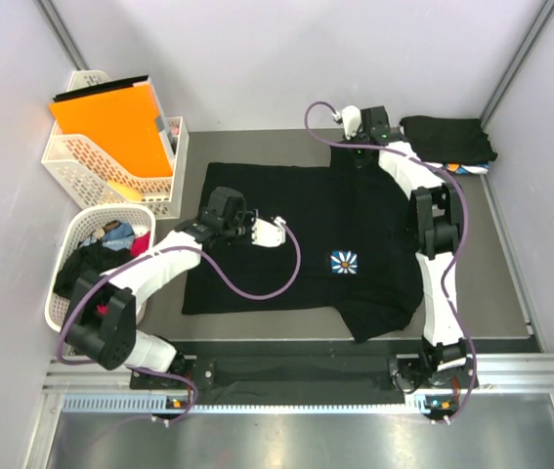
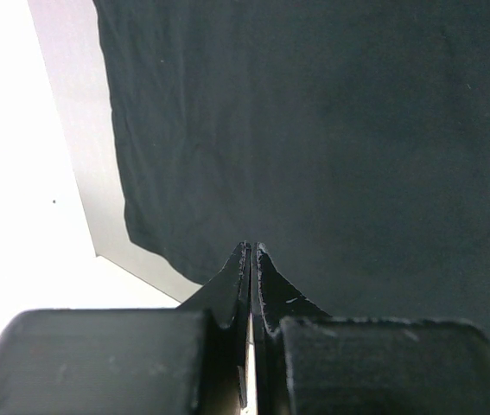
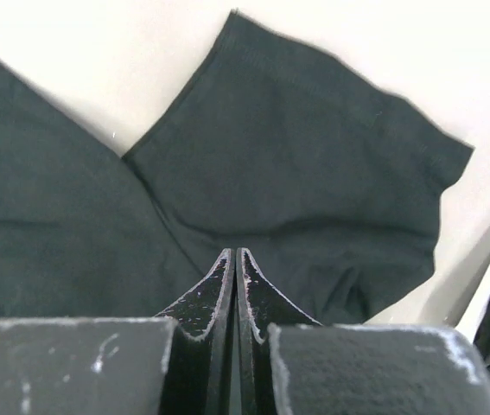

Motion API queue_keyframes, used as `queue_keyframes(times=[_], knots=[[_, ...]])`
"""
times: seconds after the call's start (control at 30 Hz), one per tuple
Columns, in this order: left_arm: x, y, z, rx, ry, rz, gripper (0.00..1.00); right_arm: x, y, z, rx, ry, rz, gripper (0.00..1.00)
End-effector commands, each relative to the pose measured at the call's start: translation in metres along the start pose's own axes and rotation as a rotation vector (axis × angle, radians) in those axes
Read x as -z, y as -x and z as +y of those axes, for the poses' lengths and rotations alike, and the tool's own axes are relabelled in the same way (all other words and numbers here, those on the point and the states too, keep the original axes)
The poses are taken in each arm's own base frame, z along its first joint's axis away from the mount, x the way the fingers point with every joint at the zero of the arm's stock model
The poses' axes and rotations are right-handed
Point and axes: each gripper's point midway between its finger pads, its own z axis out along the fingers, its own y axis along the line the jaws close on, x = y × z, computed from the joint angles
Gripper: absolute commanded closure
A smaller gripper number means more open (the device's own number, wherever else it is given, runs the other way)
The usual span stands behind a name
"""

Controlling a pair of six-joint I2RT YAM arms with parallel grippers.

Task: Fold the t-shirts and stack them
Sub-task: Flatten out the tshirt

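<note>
A black t-shirt [image 1: 296,244] with a small white-and-blue flower print [image 1: 343,262] lies spread flat on the grey table [image 1: 506,274]. My left gripper [image 1: 226,205] hovers over its far left part, near the shirt's edge [image 2: 141,233]. Its jaws [image 2: 251,247] are shut, with no cloth visible between them. My right gripper [image 1: 362,145] is at the shirt's far right sleeve [image 3: 314,164]. It [image 3: 234,252] is also shut, with nothing held. A folded stack of t-shirts [image 1: 447,139], black on top, sits at the far right corner.
A white lattice basket [image 1: 71,283] at the left holds several loose shirts. Behind it, another white basket [image 1: 81,161] carries an orange flat folder [image 1: 112,127]. Grey walls close in the table on three sides.
</note>
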Motion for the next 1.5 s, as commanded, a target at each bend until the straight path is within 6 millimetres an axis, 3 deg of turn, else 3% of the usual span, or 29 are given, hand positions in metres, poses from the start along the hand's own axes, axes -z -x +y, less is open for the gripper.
queue_keyframes(times=[0.0, 0.37, 0.7, 1.23, 1.47], knots=[[0.001, 0.011, 0.021, -0.012, 0.046, -0.026, 1.00, -0.006, -0.005, 0.009, -0.010, 0.024, 0.008, 1.00], [-0.001, 0.012, 0.024, -0.015, 0.052, -0.029, 1.00, -0.010, -0.021, 0.014, -0.023, 0.036, 0.049, 1.00], [-0.003, 0.014, 0.024, -0.009, 0.047, -0.037, 1.00, -0.014, -0.023, 0.015, -0.017, 0.033, 0.056, 1.00], [-0.002, 0.016, 0.030, -0.009, 0.045, -0.031, 1.00, -0.041, -0.029, 0.010, 0.036, -0.014, 0.085, 1.00], [0.000, 0.015, 0.030, -0.007, 0.047, -0.025, 1.00, -0.050, -0.025, 0.011, 0.167, -0.071, 0.089, 1.00]])
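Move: Right under the right hand's shut fingertips, about 6 cm down and 1 cm ahead, lies the crease at the foot of the t-shirt's far sleeve. The notch where sleeve meets shirt edge is roughly 5 cm to the left and 1 cm ahead; the sleeve corner is 6 cm ahead and 6 cm left. The folded stack sits some 25 cm right, 5 cm ahead. From the left hand, the crease lies about 20 cm ahead and 26 cm right. Sinking about 5 cm onto the crease of the far sleeve, the right hand first eases back some 1.5 cm as it drops, then slides forward about 2 cm once it is low, its left side dipping slightly at the last. Its fingers stay shut, the tips seeming to rest on the cloth. The left hand, also shut, creeps about 1.5 cm forward and right above the shirt. ##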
